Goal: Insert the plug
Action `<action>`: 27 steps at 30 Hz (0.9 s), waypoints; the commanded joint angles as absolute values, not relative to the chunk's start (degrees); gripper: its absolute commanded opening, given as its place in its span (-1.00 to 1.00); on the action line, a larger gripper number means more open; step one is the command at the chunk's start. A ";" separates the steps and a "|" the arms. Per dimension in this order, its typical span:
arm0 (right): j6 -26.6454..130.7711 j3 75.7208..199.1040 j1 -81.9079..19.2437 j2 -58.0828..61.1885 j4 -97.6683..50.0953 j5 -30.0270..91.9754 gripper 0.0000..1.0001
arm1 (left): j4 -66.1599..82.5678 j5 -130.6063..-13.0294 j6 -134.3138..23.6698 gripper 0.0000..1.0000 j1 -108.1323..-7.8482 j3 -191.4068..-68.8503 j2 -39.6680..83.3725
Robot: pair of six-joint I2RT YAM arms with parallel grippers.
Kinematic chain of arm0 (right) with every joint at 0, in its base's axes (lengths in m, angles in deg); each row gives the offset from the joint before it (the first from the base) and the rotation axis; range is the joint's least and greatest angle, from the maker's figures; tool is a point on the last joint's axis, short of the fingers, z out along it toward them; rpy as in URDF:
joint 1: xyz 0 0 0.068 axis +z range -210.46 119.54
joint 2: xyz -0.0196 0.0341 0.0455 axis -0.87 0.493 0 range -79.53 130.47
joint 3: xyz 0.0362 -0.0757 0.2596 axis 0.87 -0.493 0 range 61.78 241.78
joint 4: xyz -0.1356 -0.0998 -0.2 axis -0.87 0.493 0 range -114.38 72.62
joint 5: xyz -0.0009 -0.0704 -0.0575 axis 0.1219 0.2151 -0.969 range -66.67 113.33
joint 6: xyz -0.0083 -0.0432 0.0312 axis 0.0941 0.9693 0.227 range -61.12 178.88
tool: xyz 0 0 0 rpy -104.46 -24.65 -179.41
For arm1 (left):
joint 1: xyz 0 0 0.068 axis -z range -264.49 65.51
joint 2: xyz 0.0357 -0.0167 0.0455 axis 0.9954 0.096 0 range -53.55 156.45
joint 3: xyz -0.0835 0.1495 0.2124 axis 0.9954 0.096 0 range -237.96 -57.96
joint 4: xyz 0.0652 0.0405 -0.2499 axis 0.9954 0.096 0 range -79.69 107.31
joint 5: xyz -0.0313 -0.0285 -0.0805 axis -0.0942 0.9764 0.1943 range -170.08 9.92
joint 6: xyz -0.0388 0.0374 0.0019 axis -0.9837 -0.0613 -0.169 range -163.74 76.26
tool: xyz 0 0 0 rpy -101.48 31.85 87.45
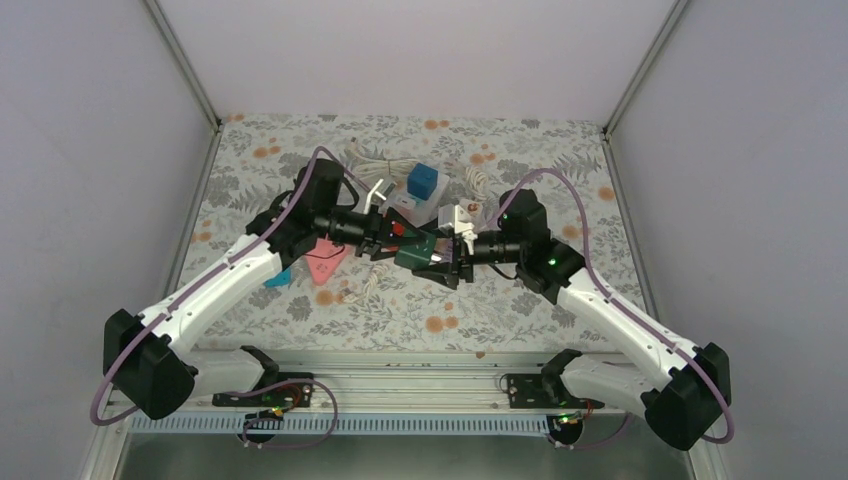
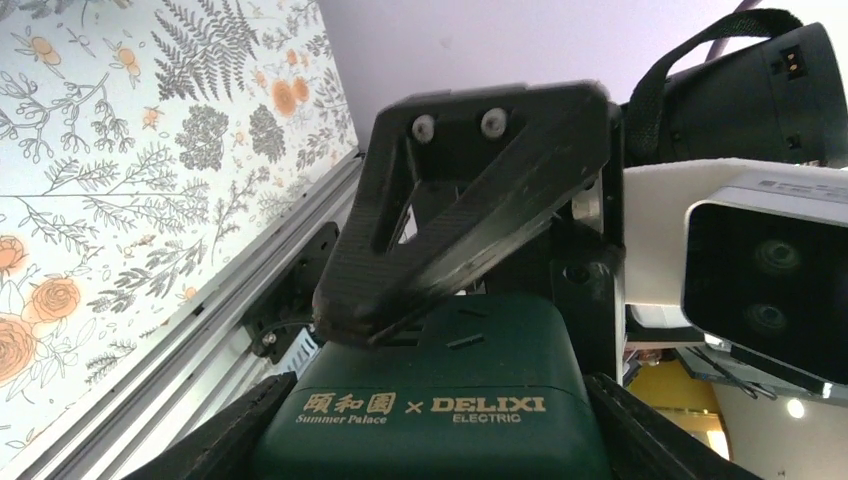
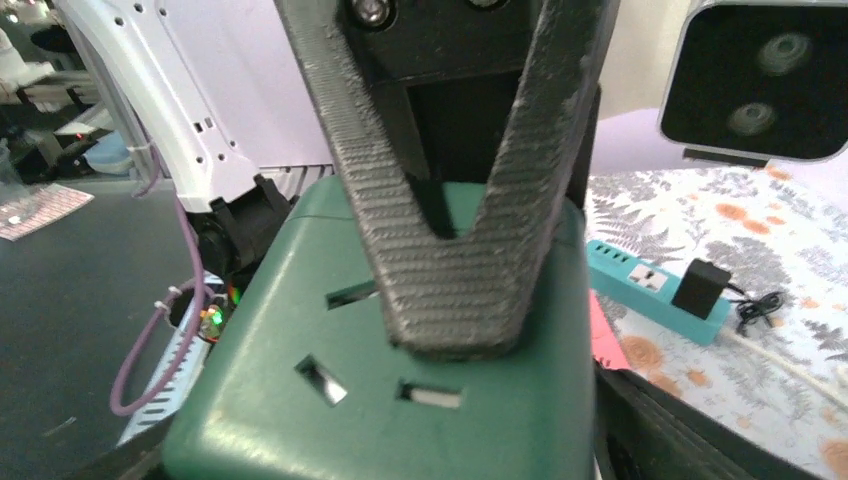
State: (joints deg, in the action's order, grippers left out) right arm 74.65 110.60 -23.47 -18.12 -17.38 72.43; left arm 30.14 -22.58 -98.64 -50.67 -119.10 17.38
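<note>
A dark green socket block (image 1: 418, 252) with gold DELIXI lettering (image 2: 440, 400) hangs in the air between both arms. My left gripper (image 1: 400, 238) is shut on it, its fingers pressed to the block's two sides (image 2: 430, 440). My right gripper (image 1: 440, 255) straddles the same block (image 3: 400, 400) from the other end. A thin dark gap shows beside its right finger (image 3: 650, 430), so it stands open. The block's slots are empty. A black plug (image 3: 700, 287) with a thin cord sits in a teal power strip (image 3: 640, 285) on the table.
On the floral tabletop (image 1: 560, 160) lie a blue cube adapter (image 1: 422, 180), coiled white cords (image 1: 372, 155), a pink flat piece (image 1: 325, 262) and the teal strip (image 1: 280, 278). Grey walls close in the left, right and back.
</note>
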 commanded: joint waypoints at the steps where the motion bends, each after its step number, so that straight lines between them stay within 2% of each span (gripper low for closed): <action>1: 70.43 112.52 -23.90 -17.56 -18.99 69.48 0.83 | 30.04 -24.50 -99.37 0.06 -50.77 -118.72 15.92; 2: 69.02 112.37 -23.85 -17.55 -19.79 68.29 0.96 | 30.91 -26.25 -98.99 0.05 -50.97 -118.84 15.87; 3: 67.73 112.21 -23.88 -17.56 -20.37 67.55 0.99 | 32.39 -28.46 -98.49 0.04 -51.49 -119.02 15.81; 8: 59.14 110.12 -23.80 -18.91 -24.03 61.58 1.00 | 44.61 -45.24 -93.68 0.00 -58.29 -119.01 14.63; 12: 49.30 107.89 -23.82 -20.88 -25.30 50.12 1.00 | 53.07 -67.23 -93.50 -0.01 -61.29 -117.55 13.46; 15: 42.29 105.94 -23.81 -22.82 -24.40 41.01 1.00 | 58.09 -77.82 -94.75 -0.01 -61.29 -117.94 15.33; 18: 36.10 103.73 -23.87 -25.73 -22.59 31.26 1.00 | 61.37 -81.80 -97.39 -0.01 -61.29 -118.53 17.86; 27: 28.92 103.72 -23.83 -28.07 -13.96 18.06 1.00 | 66.84 -86.86 -104.99 0.00 -61.11 -121.14 23.37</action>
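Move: The green plug is between both hands. From the left hand, the pink triangular strip lies about 18 cm left, 10 cm ahead and 27 cm below. The red cube adapter is some 5 cm left and 12 cm ahead, 24 cm down; the light-blue adapter about 30 cm left, 6 cm ahead, at table level. From the right hand, the pink strip is roughly 19 cm left, 11 cm ahead and 26 cm below. Left hand carries the green plug about 19 cm left, down and forward to the pink strip; right opens, withdraws. ##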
